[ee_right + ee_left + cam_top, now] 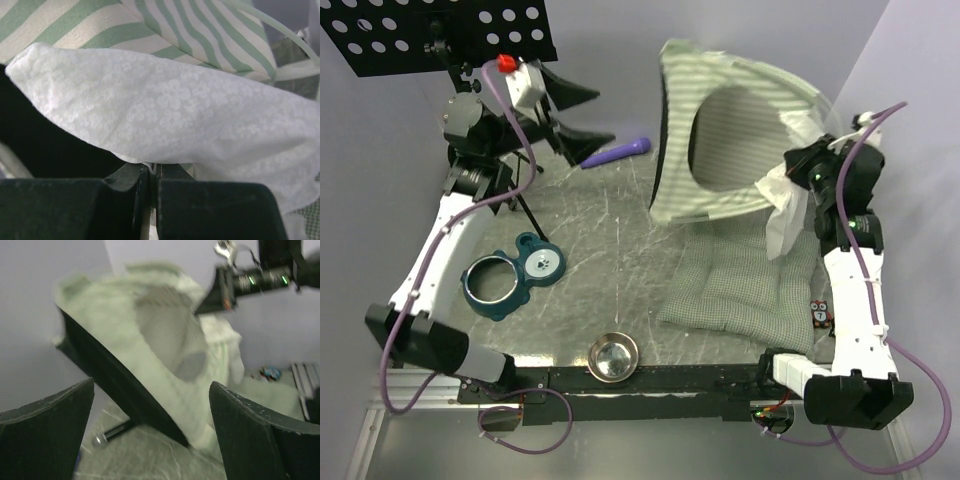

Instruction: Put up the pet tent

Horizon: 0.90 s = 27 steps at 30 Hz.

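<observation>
The pet tent (730,75) stands at the back right, green-and-white striped, with its oval opening facing the front. Its checked cushion mat (745,285) lies flat in front of it. My right gripper (800,178) is at the tent's right side, shut on the white mesh panel (785,220), which hangs below it. In the right wrist view the jaws (154,172) pinch the flowered mesh (170,105) under striped fabric (150,25) and a thin pole (270,25). My left gripper (578,115) hovers left of the tent, open and holding nothing. Its view (152,440) shows the blurred tent (150,340) and dark lining (120,385) ahead.
A purple stick (617,152) lies left of the tent. The teal double bowl holder (510,275) sits at the left, and the steel bowl (612,357) at the near edge. A black perforated stand (440,30) rises at the back left. A small owl card (820,312) lies beside the mat.
</observation>
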Tool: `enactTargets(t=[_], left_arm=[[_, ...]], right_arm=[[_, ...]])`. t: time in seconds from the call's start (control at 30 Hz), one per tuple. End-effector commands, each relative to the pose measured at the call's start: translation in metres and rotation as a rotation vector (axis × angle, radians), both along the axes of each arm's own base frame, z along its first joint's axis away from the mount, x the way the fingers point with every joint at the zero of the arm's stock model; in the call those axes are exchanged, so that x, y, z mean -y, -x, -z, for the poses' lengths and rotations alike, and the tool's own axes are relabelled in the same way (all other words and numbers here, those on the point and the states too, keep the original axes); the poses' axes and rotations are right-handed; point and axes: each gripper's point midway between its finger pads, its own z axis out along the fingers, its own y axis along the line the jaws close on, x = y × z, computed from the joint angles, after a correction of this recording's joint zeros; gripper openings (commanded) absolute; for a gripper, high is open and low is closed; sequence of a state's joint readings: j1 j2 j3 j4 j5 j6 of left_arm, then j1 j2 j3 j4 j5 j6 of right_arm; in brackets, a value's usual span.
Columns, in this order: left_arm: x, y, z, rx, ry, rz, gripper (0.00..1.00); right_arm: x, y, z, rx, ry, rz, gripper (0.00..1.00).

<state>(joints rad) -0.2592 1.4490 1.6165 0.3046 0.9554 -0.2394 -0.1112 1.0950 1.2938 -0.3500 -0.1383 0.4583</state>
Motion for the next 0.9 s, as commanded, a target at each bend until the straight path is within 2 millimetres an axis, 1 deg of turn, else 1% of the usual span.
enactTargets(t=[0.0,0.03,0.07,0.13,0.17,0.23,0.3,0.33,0.37,0.4,0.43,0.47,0.5,0.57,0.6,0.67,0.7,0.77,0.87], left_arm=[[0.016,0.039,0.08,-0.042,-0.257,0.14,1.0],[0.022,0.046,0.096,-0.039,-0.304,0.154,1.0],[0.032,0.054,0.117,-0.039,-0.355,0.175,1.0],[0.058,0.075,0.155,-0.032,-0.448,0.25,1.0],[0.066,0.079,0.171,-0.055,-0.482,0.265,1.0],[0.092,0.09,0.2,-0.082,-0.511,0.324,1.0],[0.119,0.084,0.223,-0.1,-0.515,0.33,1.0],[0.135,0.081,0.236,-0.09,-0.529,0.35,1.0],[0.151,0.078,0.244,-0.086,-0.54,0.372,1.0],[0.168,0.072,0.252,-0.088,-0.55,0.385,1.0],[0.184,0.071,0.258,-0.073,-0.565,0.413,1.0],[0.199,0.068,0.271,-0.078,-0.584,0.431,1.0],[0.216,0.065,0.282,-0.076,-0.596,0.433,1.0],[0.244,0.062,0.301,-0.087,-0.612,0.428,1.0],[0.258,0.062,0.301,-0.076,-0.6,0.44,1.0],[0.282,0.062,0.313,-0.093,-0.591,0.472,1.0],[0.294,0.063,0.313,-0.103,-0.579,0.487,1.0],[0.314,0.061,0.327,-0.151,-0.575,0.508,1.0],[0.338,0.061,0.345,-0.205,-0.566,0.527,1.0]], right_arm=[[0.018,0.004,-0.078,0.202,-0.062,0.075,0.0],[0.02,0.005,-0.085,0.221,-0.065,0.079,0.0],[0.021,0.006,-0.09,0.235,-0.067,0.081,0.0],[0.024,0.008,-0.101,0.255,-0.08,0.084,0.0],[0.026,0.007,-0.106,0.263,-0.093,0.084,0.0],[0.027,0.011,-0.116,0.293,-0.111,0.086,0.0],[0.03,0.013,-0.124,0.311,-0.111,0.1,0.0],[0.032,0.015,-0.129,0.317,-0.101,0.113,0.0],[0.036,0.016,-0.133,0.326,-0.096,0.132,0.0],[0.039,0.017,-0.137,0.336,-0.086,0.15,0.0],[0.044,0.019,-0.142,0.348,-0.075,0.172,0.0],[0.048,0.021,-0.147,0.362,-0.061,0.196,0.0],[0.053,0.024,-0.152,0.376,-0.047,0.216,0.0],[0.06,0.026,-0.157,0.397,-0.031,0.251,0.0],[0.061,0.028,-0.161,0.41,-0.022,0.258,0.0],[0.062,0.027,-0.163,0.418,-0.006,0.258,0.0],[0.063,0.025,-0.163,0.418,0.004,0.259,0.0],[0.063,0.023,-0.162,0.415,0.019,0.258,0.0],[0.064,0.022,-0.16,0.414,0.027,0.258,0.0]])
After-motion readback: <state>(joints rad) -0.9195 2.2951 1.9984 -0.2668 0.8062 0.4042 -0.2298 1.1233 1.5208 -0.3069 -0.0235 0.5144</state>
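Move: The grey cushion lies on the table some 36 cm to the left hand's right, 6 cm back and about 48 cm below. From that hand the raised tent is roughly 29 cm right, 8 cm ahead and 16 cm lower; the owl toys lie about 17 cm right of the cushion and 8 cm back from it. The right hand already pinches the tent's white curtain; for it the cushion is about 10 cm left, 9 cm back and 35 cm down. The cushion, now clear beneath the lifted tent, is what the empty left hand swoops towards: about 36 cm down and 30 cm to the right, its fingers staying wide open and tilting from slightly up to slightly downward. The right hand keeps its pinch on the white curtain and carries the tent about 11 cm up and some 6 cm right, tipping its fingers upward. ##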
